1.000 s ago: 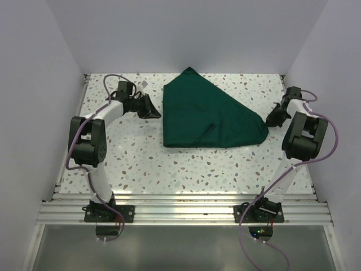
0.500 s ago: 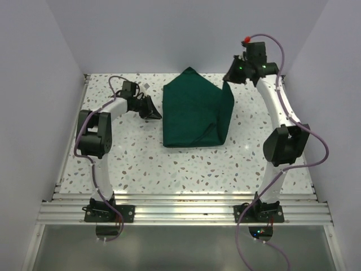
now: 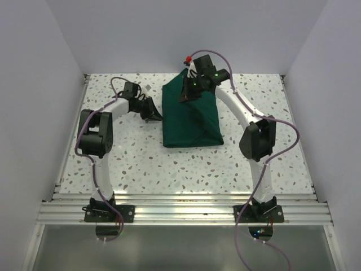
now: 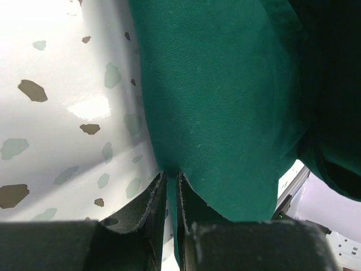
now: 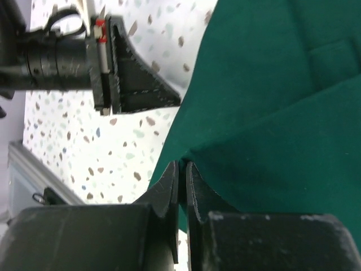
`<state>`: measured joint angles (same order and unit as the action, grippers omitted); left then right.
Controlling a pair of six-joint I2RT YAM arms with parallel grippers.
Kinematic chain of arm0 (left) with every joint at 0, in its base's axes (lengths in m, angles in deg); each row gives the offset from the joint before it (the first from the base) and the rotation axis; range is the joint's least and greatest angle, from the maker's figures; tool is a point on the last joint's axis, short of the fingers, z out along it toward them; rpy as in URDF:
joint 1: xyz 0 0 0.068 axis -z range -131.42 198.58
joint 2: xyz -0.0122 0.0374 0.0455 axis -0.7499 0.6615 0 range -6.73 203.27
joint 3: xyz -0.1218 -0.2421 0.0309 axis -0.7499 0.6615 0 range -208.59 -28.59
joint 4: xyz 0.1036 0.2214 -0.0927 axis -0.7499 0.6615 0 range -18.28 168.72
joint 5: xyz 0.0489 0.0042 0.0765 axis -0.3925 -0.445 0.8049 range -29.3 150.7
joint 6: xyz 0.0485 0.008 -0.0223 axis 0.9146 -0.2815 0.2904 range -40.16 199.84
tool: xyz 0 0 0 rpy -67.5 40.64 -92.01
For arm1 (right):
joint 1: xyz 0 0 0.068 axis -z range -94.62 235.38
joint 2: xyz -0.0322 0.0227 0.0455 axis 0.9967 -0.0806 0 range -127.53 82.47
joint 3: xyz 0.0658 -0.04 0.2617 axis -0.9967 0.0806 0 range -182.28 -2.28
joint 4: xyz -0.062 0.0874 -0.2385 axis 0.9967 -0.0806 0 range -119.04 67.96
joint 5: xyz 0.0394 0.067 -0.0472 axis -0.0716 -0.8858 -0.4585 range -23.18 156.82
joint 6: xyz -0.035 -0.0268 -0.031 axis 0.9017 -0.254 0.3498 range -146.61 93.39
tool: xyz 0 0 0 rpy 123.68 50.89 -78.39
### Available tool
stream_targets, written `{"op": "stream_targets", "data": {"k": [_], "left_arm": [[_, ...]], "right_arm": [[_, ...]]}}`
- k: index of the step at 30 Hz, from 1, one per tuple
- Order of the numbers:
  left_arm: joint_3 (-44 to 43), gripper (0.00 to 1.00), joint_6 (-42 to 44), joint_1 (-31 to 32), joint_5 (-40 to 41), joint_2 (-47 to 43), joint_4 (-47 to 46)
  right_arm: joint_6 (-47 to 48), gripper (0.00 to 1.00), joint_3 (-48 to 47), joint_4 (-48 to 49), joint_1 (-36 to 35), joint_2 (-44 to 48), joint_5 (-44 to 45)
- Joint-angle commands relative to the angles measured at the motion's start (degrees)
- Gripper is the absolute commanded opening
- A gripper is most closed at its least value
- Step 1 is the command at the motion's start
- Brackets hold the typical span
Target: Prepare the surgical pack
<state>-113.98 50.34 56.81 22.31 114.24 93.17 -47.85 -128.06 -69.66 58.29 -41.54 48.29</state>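
Observation:
The dark green drape (image 3: 192,121) of the surgical pack lies mid-table as a folded sheet, with its right flap turned over toward the left. Above its upper left part, my right gripper (image 3: 184,99) is shut on the lifted corner of that flap; the wrist view shows cloth (image 5: 282,113) pinched between the jaws of that gripper (image 5: 181,167). At the drape's left edge my left gripper (image 3: 155,117) is low on the table and shut on the cloth's border (image 4: 225,101), with green fabric between the jaws (image 4: 171,179). The right wrist view also shows the left gripper (image 5: 176,101) touching that edge.
The speckled white table (image 3: 113,158) is boxed in by white walls at the left, back and right. Aluminium rails (image 3: 180,206) carrying both arm bases run along the near edge. The right arm arches over the table's right half.
The right arm lifted the drape's right corner and carried it up and over to the left, folding the sheet narrower. The left gripper stayed at the left edge.

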Motion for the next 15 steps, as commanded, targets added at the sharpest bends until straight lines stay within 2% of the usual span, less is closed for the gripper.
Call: {"op": "stream_targets", "data": {"k": [1,6,15], "left_arm": [[-0.05,0.15,-1.09,0.73,-1.42,0.23,-1.68],[-0.57,0.15,-1.71,1.35,-1.51,0.93,-2.12],[-0.92,0.15,-1.53,1.53,-0.98,0.76,-1.68]], "right_arm": [[1.63,0.00,2.54,1.91,-1.38,2.19,-7.49],[1.81,0.00,3.70,3.05,-4.98,0.53,-9.60],[-0.83,0.00,4.57,7.27,-5.96,-2.12,-8.28]]}}
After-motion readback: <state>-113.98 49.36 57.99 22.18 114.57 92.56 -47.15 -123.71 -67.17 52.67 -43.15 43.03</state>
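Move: The right hand, already pinching the cloth's folded-over corner, hangs about 15 cm above the cloth's left edge, which lies some 11 cm to its left and 2 cm ahead. The cloth's near-left corner is about 15 cm back and 10 cm left; its far corner is some 33 cm ahead and 2 cm right. From the left hand, the same left edge is right at the fingertips, about 1 cm left and 1 cm below. Still pinching the cloth corner in shut fingers, the right hand draws it about 5 cm to the left and as far back, sinking some 3 cm towards the cloth's left edge by the left fingertips and turning about 10 degrees counter-clockwise. The left hand stays low, its tips resting on that edge, and shifts only about 1 cm to the right. ##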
